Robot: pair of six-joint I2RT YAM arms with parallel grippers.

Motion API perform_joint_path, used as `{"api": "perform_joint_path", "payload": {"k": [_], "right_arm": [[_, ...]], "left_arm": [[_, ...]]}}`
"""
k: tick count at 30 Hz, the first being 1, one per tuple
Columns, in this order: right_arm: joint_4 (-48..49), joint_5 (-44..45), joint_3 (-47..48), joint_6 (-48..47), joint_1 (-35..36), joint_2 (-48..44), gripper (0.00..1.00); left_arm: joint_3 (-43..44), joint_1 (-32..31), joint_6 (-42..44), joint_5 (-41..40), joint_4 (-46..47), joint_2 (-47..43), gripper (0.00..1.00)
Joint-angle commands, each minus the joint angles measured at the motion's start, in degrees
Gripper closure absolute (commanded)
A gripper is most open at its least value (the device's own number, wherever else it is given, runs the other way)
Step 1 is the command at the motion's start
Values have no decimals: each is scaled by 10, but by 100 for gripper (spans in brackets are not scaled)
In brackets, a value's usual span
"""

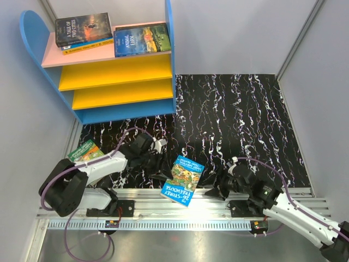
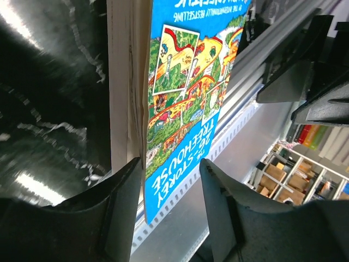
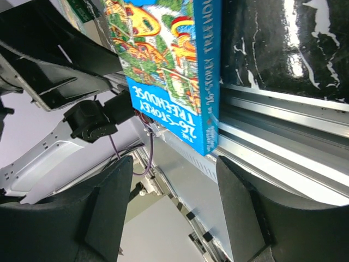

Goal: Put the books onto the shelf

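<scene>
A blue illustrated book (image 1: 182,181) lies at the mat's near edge, one corner hanging over the metal rail. My left gripper (image 1: 162,166) is at its left side. In the left wrist view the book (image 2: 180,109) has its edge between the fingers of the left gripper (image 2: 170,166), with a gap still showing at the right finger (image 2: 223,207). My right gripper (image 1: 214,191) stands open just right of the book (image 3: 163,71); in its own view the right gripper (image 3: 174,164) has nothing between its fingers. The shelf (image 1: 117,79) stands at the back left. On its pink top board lie a dark book (image 1: 83,28) and a blue-green book (image 1: 142,39).
A green book (image 1: 84,151) lies on the mat beside the left arm's elbow. The aluminium rail (image 1: 191,210) runs along the near edge. Grey walls close in both sides. The black marbled mat (image 1: 234,120) stretches to the right of the shelf.
</scene>
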Motion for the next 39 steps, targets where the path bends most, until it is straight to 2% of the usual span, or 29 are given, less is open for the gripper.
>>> {"api": "perform_joint_path", "payload": {"k": [1,3,7,11,15,19,23,27,32,36,39], "right_arm": [[-45,24,-1,8,1,-15,30],[-52,25,-1,8,1,-20,30],[-53,28,-3,10,1,-23,30],[-53,29,-5,10,2,-22,30],[-60,27,-4,9,1,-26,31],[-84,27,-1,8,2,-41,31],[-114,28,5,9,1,-62,31],[-153,31,12,9,1,-86,31],[-203,33,18,11,1,-125,31],[-255,39,33,12,1,-162,31],[-299,41,45,11,1,-182,31]], "left_arm": [[-12,-13,-50,51,116,16,53],[-16,-17,-72,60,153,25,54],[5,-37,-84,71,159,27,61],[7,-49,-118,104,248,31,61],[-19,-66,-188,129,368,45,53],[-37,-87,-215,113,432,88,46],[-37,-113,-255,106,522,156,46],[-1,-160,-260,78,527,214,48],[37,-196,-286,35,542,272,55],[59,-217,-299,-1,544,306,65],[67,-223,-299,-22,529,306,78]]}}
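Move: The 26-Storey Treehouse book lies flat between the hands, partly over the metal rail. Its middle is about 6 cm right of the left hand, 2 cm back and 4 below; from the right hand, 8 cm left, 4 ahead and 5 below. From the left hand, the other Treehouse book is some 34 cm left and 10 ahead, and the blue shelf base is about 17 cm left and 27 ahead. The 26-Storey Treehouse book is worked towards the right hand by the left hand, which travels about 14 cm right, hops up some 5 cm on the way, then sinks and draws back about 4 cm, a fingertip ending on the cover as its fingers narrow. The half-open right hand waits at the book's right side, then eases 3 cm right and slightly back. ##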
